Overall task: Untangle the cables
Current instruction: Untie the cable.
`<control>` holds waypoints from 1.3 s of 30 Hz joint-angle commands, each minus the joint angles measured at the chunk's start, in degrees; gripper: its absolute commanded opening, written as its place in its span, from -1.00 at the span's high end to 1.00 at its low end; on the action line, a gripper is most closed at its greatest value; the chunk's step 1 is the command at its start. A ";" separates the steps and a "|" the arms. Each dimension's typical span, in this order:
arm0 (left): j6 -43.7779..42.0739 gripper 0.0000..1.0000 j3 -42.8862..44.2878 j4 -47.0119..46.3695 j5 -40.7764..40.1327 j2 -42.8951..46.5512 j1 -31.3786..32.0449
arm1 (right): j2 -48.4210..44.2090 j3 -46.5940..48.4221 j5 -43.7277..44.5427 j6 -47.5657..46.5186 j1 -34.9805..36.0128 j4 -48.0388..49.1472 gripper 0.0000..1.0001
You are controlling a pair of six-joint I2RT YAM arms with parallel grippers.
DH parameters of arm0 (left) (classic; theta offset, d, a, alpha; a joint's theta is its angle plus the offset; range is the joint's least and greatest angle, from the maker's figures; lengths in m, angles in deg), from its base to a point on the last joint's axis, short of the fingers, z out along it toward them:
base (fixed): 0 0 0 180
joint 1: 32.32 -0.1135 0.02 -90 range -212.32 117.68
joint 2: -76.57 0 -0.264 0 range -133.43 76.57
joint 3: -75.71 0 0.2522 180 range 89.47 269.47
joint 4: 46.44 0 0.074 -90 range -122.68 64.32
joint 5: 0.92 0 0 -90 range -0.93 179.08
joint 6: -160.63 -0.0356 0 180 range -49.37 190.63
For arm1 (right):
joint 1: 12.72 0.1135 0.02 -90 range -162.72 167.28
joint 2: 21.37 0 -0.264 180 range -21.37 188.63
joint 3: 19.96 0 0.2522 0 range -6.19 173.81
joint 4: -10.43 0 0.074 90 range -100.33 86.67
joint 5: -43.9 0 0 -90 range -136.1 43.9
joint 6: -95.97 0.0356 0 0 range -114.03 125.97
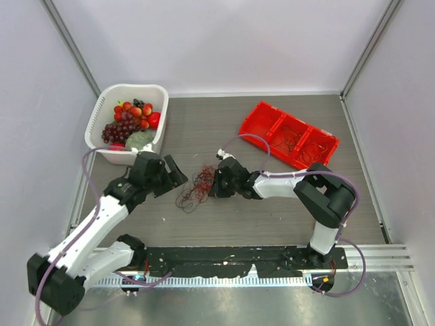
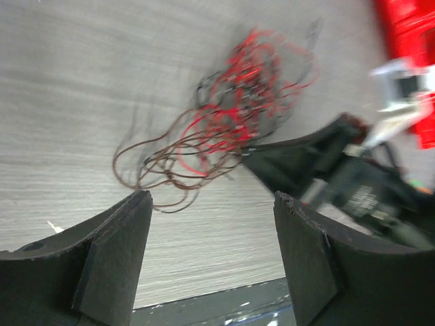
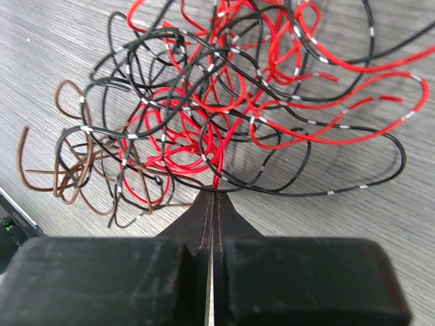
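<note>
The cables [image 1: 196, 186] form a small tangle of thin red, black and brown wires in the middle of the table. In the right wrist view the cables [image 3: 204, 102] spread out just ahead of my right gripper [image 3: 214, 193], whose jaws are pressed together on a red strand at the tangle's near edge. From above, the right gripper [image 1: 216, 185] touches the tangle's right side. My left gripper [image 1: 179, 178] sits just left of the tangle. In its wrist view the left gripper [image 2: 212, 200] stands open with bare table between its fingers [image 2: 115, 251], and the cables [image 2: 231, 109] lie beyond the tips.
A white basket [image 1: 132, 87] of toy fruit stands at the back left, right behind the left arm. A red compartment tray [image 1: 253, 117] holding a few thin wires lies at the back right. A black rail [image 1: 224, 258] runs along the near edge.
</note>
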 commanded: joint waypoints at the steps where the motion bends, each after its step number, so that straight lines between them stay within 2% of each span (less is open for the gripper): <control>1: 2.04 -0.47 -3.98 -6.57 5.55 -7.26 -0.41 | -3.62 -1.36 0.42 -1.46 0.23 0.64 0.99; 4: 0.82 -0.29 -7.49 -11.40 8.28 -9.21 -0.33 | -3.80 -1.45 -0.01 -1.73 0.15 0.64 0.98; 9: 0.72 -0.24 -11.80 -15.63 11.02 -9.39 -0.33 | -3.53 -1.19 -0.63 -2.08 0.14 0.81 0.99; 13: 2.48 -0.11 -14.18 -17.82 11.98 -10.26 -0.33 | -3.71 -1.19 -0.55 -2.08 0.14 1.08 0.99; 19: 1.69 -0.01 -15.50 -22.31 11.90 -16.23 -0.24 | -3.62 -1.18 -0.98 -1.99 0.14 1.25 0.99; 20: 1.34 0.11 -15.24 -22.66 11.64 -17.37 -0.24 | -3.71 -1.27 -0.90 -1.82 0.14 1.25 0.98; 24: 0.37 0.89 -13.92 -22.49 12.51 -19.41 -0.33 | -4.24 -1.62 0.76 -1.90 0.14 0.90 0.99; 26: 0.37 1.00 -14.44 -21.88 12.87 -16.96 -0.24 | -4.50 -1.62 2.43 -2.08 0.14 0.55 0.98; 29: -0.42 1.00 -14.80 -17.59 12.95 -9.59 -0.33 | -4.76 -1.19 7.69 -1.73 0.14 -1.99 0.99; 32: -1.12 1.00 -12.09 -8.37 11.55 3.32 -0.33 | -5.38 -0.83 13.15 -1.55 -0.47 -5.78 0.99; 36: -3.31 1.00 -3.40 1.48 7.78 16.52 -0.41 | -6.70 -1.27 17.11 -3.04 -0.82 -8.85 0.98; 39: -6.56 1.00 6.08 7.81 6.80 17.51 -0.41 | -6.96 -0.92 19.31 -4.45 -1.09 -10.78 0.99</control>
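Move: The brown cable loops that the open left hand goes for lie about 15 cm below it, some 2 cm back and 3 cm to its right. The red-and-black tangle is about 4 cm ahead of that hand and 9 cm right, at much the same depth below. From the right hand, already shut on the cables at table height, this tangle sits roughly 3 cm ahead and 3 cm left, the brown loops 8 cm left and 2 cm back. Down some 14 cm, fast and then slower, drifting a little right and back while tipping its fingers down, the left hand narrows its fingers, pinches the brown loops low over the table, and swings up about 17 cm with the fingertips tilting up again. The right hand keeps its pinch nearly still, then as the left rises pulls about 4 cm right and slightly forward, away from the loops. ##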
